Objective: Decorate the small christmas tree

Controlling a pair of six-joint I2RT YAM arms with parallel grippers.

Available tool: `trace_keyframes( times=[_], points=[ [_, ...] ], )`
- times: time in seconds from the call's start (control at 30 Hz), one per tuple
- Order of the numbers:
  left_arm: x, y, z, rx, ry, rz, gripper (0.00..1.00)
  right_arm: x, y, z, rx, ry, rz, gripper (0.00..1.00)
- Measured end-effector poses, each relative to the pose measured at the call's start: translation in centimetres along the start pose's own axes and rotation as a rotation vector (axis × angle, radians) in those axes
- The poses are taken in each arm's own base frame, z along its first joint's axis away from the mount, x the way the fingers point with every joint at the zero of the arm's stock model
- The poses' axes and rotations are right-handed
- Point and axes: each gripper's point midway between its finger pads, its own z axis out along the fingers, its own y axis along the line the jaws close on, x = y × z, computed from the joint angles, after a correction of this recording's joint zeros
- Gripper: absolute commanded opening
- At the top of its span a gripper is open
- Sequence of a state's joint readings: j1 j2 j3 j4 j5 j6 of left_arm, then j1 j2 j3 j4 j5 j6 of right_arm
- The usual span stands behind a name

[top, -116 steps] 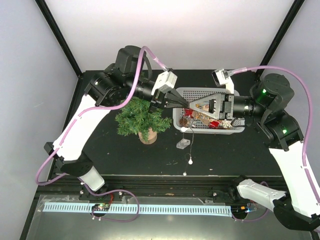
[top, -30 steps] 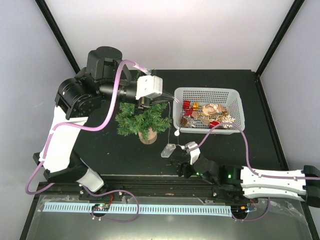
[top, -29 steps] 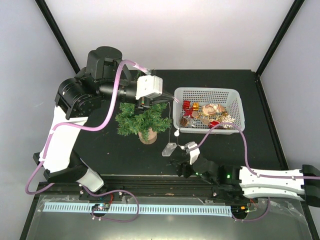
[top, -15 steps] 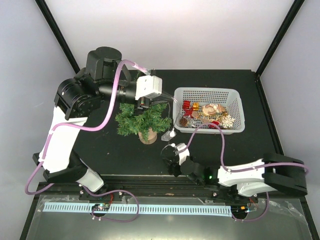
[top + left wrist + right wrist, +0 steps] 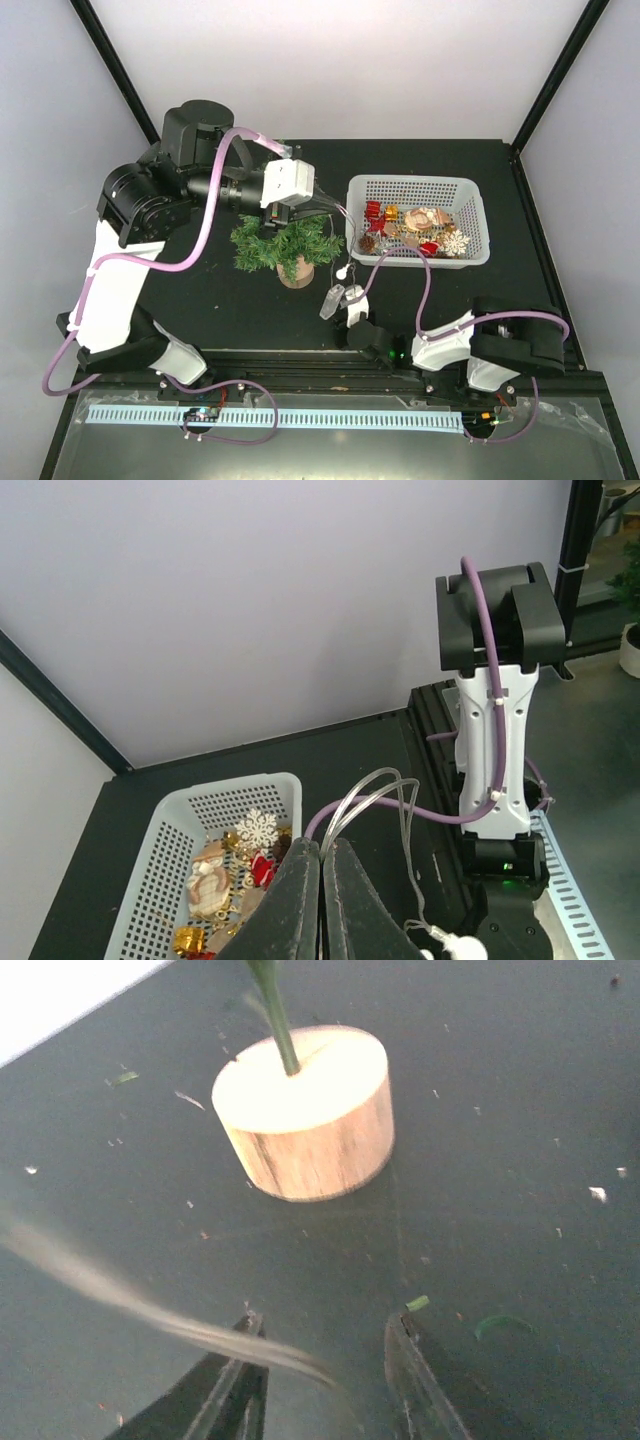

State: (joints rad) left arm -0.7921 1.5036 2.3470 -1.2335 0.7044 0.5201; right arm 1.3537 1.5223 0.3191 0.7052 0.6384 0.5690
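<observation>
The small christmas tree point(image 5: 283, 243) stands on its tan stump point(image 5: 296, 272) left of the basket. My left gripper point(image 5: 300, 211) hovers over the tree top, shut on a clear light-string wire point(image 5: 388, 792). That wire hangs down to a white bulb point(image 5: 342, 271) and a clear box point(image 5: 331, 298) above the table. My right gripper point(image 5: 345, 300) lies low by that box, pointing at the stump point(image 5: 305, 1110). Its jaws stand apart point(image 5: 325, 1338), and the blurred wire point(image 5: 150, 1315) crosses in front of its left finger.
A white perforated basket point(image 5: 470, 205) with a snowflake, gold and red ornaments sits right of the tree. Green needle scraps litter the black table point(image 5: 500, 1160). The right arm is folded along the near edge point(image 5: 480, 345). Black frame posts stand at the back corners.
The right arm has folded back and its gripper has slid left toward the stump, jaws narrowing. The left gripper has shifted slightly left with the wire; the bulb swung along.
</observation>
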Motion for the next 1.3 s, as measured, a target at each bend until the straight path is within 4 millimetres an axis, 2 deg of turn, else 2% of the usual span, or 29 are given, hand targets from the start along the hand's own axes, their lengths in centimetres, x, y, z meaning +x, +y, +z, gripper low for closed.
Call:
trace_keyframes(
  times=[0.07,0.2,0.33,0.53,0.7,0.97,1.17,1.23,1.3],
  points=[
    [0.0,-0.1,-0.1,0.0,0.001,0.0,0.02,-0.7,0.6,0.1,-0.02,-0.018,0.009,0.1],
    [0.3,-0.2,-0.1,0.002,0.007,-0.006,0.02,-2.0,1.4,-0.2,-0.058,-0.043,0.026,0.05],
    [0.5,0.0,-0.1,-0.005,0.012,-0.01,0.02,-4.2,1.7,-1.5,-0.087,-0.074,0.048,0.01],
    [1.0,1.0,-0.5,-0.054,0.033,-0.02,0.02,-8.5,1.8,-5.5,-0.142,-0.085,0.081,0.01],
    [0.9,1.1,-1.7,-0.104,0.043,-0.001,0.01,-11.4,1.9,-9.1,-0.202,-0.045,0.145,0.01],
    [0.0,0.4,-4.4,-0.182,0.052,0.053,0.02,-11.7,1.8,-13.0,-0.235,0.135,0.164,0.01],
    [0.6,-1.0,-6.8,-0.239,0.079,0.11,0.01,-13.1,4.2,-16.8,-0.335,0.198,0.143,0.01],
    [0.2,-1.5,-7.4,-0.247,0.068,0.124,0.02,-14.6,5.1,-18.0,-0.36,0.195,0.134,0.01],
    [0.0,-1.8,-7.9,-0.252,0.061,0.129,0.02,-17.1,6.1,-19.2,-0.391,0.164,0.138,0.01]
  ],
)
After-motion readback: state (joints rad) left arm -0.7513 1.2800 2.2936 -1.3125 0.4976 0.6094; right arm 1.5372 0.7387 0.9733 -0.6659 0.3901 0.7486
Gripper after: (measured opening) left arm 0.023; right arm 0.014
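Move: The dangling fairy-light string hangs practically between the right hand's half-open fingers, and about 45 cm straight below the left hand, which already pinches its upper part. From the right hand, the christmas tree's wooden foot stands some 12 cm ahead, 9 cm left and 5 cm lower; the ornament basket is roughly 24 cm ahead and 17 cm right, slightly lower. The clear battery box hangs some 13 cm above it, about 1 cm ahead and 2 cm left. The right hand shuts its fingers on the hanging string and, keeping that pinch, lifts it some 24 cm, also drawing back about 10 cm and a little right, away from the tree's foot, while the wrist swings counter-clockwise by nearly 20 degrees and tips downward. After a short wait the left hand, still pinching the upper string high up, carries it about 8 cm left across the near side of the tree, easing slightly back and up and turning some 10 degrees counter-clockwise. ##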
